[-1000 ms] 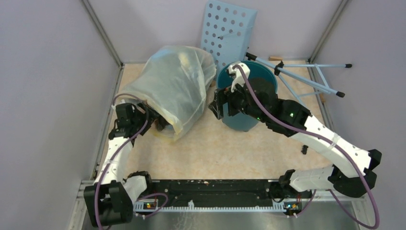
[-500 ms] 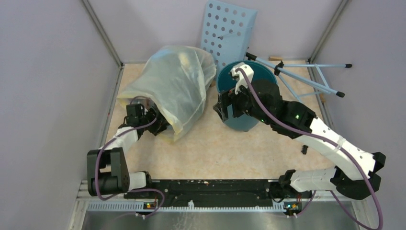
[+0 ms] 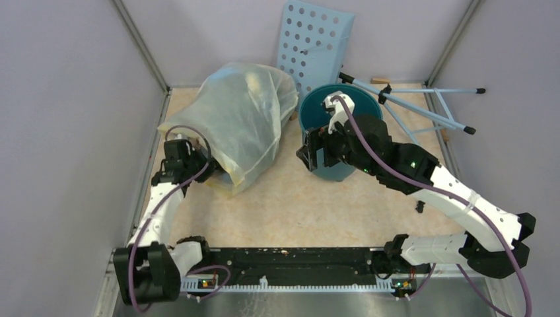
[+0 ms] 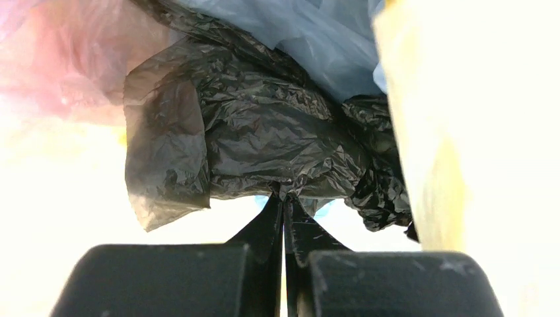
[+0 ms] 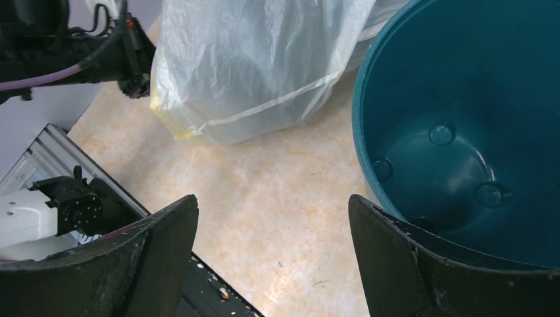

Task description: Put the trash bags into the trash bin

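The dark grey-black crinkly trash bag (image 4: pixel 264 132) fills the left wrist view, lying among pale blue and pink plastic inside the big pale bag. My left gripper (image 4: pixel 285 198) is shut on a pinch of its lower edge. In the top view the left gripper (image 3: pixel 197 165) sits at the pale bag's low left mouth, and the dark bag is hidden there. The teal trash bin (image 3: pixel 333 170) stands upright right of centre and looks empty in the right wrist view (image 5: pixel 462 132). My right gripper (image 5: pixel 272 198) is open and empty, hovering just left of the bin's rim (image 3: pixel 310 153).
The large pale yellowish stuffed bag (image 3: pixel 238 119) lies between the left gripper and the bin, also in the right wrist view (image 5: pixel 264 66). A light blue perforated panel (image 3: pixel 314 39) leans at the back. A pale blue folding stand (image 3: pixel 409 99) lies at the back right. Walls close three sides.
My left gripper has drawn back a little to the left out of the pale bag's mouth, and its arm has changed posture. My right gripper has shifted slightly right along the bin's side.
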Tool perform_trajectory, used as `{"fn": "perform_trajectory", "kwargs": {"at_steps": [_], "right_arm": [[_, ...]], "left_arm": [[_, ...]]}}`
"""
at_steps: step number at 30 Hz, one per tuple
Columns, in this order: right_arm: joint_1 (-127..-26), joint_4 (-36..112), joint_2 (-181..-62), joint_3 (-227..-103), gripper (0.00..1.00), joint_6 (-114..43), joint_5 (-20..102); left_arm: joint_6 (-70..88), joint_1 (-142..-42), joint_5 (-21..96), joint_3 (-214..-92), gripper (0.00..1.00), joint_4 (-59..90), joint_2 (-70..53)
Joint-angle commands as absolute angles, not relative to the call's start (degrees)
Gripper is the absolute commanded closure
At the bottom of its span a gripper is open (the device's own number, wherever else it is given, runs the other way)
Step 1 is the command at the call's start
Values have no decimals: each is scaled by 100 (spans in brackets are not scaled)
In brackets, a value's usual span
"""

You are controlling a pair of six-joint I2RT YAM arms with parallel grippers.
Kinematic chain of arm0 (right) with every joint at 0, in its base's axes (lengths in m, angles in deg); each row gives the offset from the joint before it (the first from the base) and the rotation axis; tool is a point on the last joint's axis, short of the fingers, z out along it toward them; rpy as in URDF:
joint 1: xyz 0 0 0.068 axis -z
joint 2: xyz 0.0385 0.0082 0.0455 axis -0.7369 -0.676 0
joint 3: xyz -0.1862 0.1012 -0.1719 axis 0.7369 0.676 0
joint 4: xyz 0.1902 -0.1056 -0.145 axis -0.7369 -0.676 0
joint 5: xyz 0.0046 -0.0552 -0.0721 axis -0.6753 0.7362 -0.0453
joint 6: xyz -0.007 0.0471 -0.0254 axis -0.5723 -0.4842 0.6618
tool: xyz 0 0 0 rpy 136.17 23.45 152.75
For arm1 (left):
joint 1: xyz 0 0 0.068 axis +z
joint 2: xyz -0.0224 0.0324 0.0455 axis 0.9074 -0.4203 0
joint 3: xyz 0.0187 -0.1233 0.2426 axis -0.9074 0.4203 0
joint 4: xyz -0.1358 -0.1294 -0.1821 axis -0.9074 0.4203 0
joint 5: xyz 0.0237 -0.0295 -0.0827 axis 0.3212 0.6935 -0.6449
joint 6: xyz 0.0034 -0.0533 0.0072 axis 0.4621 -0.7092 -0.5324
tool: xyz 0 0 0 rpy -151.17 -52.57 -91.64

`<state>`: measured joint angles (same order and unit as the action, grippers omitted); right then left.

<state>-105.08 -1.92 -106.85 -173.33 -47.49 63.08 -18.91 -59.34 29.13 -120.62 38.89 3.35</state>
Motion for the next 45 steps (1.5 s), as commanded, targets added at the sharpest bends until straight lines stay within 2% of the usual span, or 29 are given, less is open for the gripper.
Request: {"fn": "perform_trajectory", "kwargs": {"at_steps": [1,4,7,12,16,23,31,35,39,45], "right_arm": [[-10522,-184,-10590,-17330,17,-5042,6220],[-10526,-166,-10635,-17294,17,-5157,6103],[-10524,-113,-10698,-17213,17,-5272,5978],[-10522,-18,-10908,-17274,18,-5343,5855],[-10522,90,-11036,-17389,18,-5280,5793],[-10522,165,-10970,-17356,18,-5248,5777],[-10522,-38,-10585,-17271,17,-5233,6299],[-10522,-214,-10378,-17177,17,-5340,6536],[-10522,-334,-10297,-17125,17,-5443,6684],[-10522,-276,-10407,-17118,17,-5482,6655]], "left_arm": [[-2227,-5933,4099,-12198,100,5494,1221],[-2662,-5928,4621,-12183,100,6353,1922],[-2804,-5930,4714,-12189,100,6523,2572],[-2648,-5930,3983,-12009,100,5815,3271],[-2495,-5935,3627,-12060,100,5546,3149],[-2349,-5936,2605,-11606,100,4153,1735],[-3124,-6073,2065,-10696,100,991,-146],[-2958,-6297,2003,-11236,100,147,-1283],[-2976,-6423,1465,-12023,100,-462,-2414],[-2971,-6495,1152,-12839,100,-732,-3314]]}}
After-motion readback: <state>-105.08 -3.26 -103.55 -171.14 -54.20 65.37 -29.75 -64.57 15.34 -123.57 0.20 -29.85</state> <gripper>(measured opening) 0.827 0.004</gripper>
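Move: The black bag is at the shut left fingertips, seemingly pinched by its near edge; its middle lies about 5 cm ahead, 1 cm right and 4 cm below. The clear bag that it pokes out of has its middle roughly 17 cm ahead, 9 cm right and 2 cm above the left hand, and the trash bin some 9 cm ahead and 42 cm right. From the right hand, the black bag is about 13 cm ahead, 38 cm left and 28 cm down. The black bag, at the left hand's shut fingertips, is tugged back some 8 cm and up, away from the clear bag. The left hand then sinks and drives about 17 cm forward and to the right, back into the clear bag's open mouth, its left side rolling down about 15 degrees, fingers still shut against the black plastic. ##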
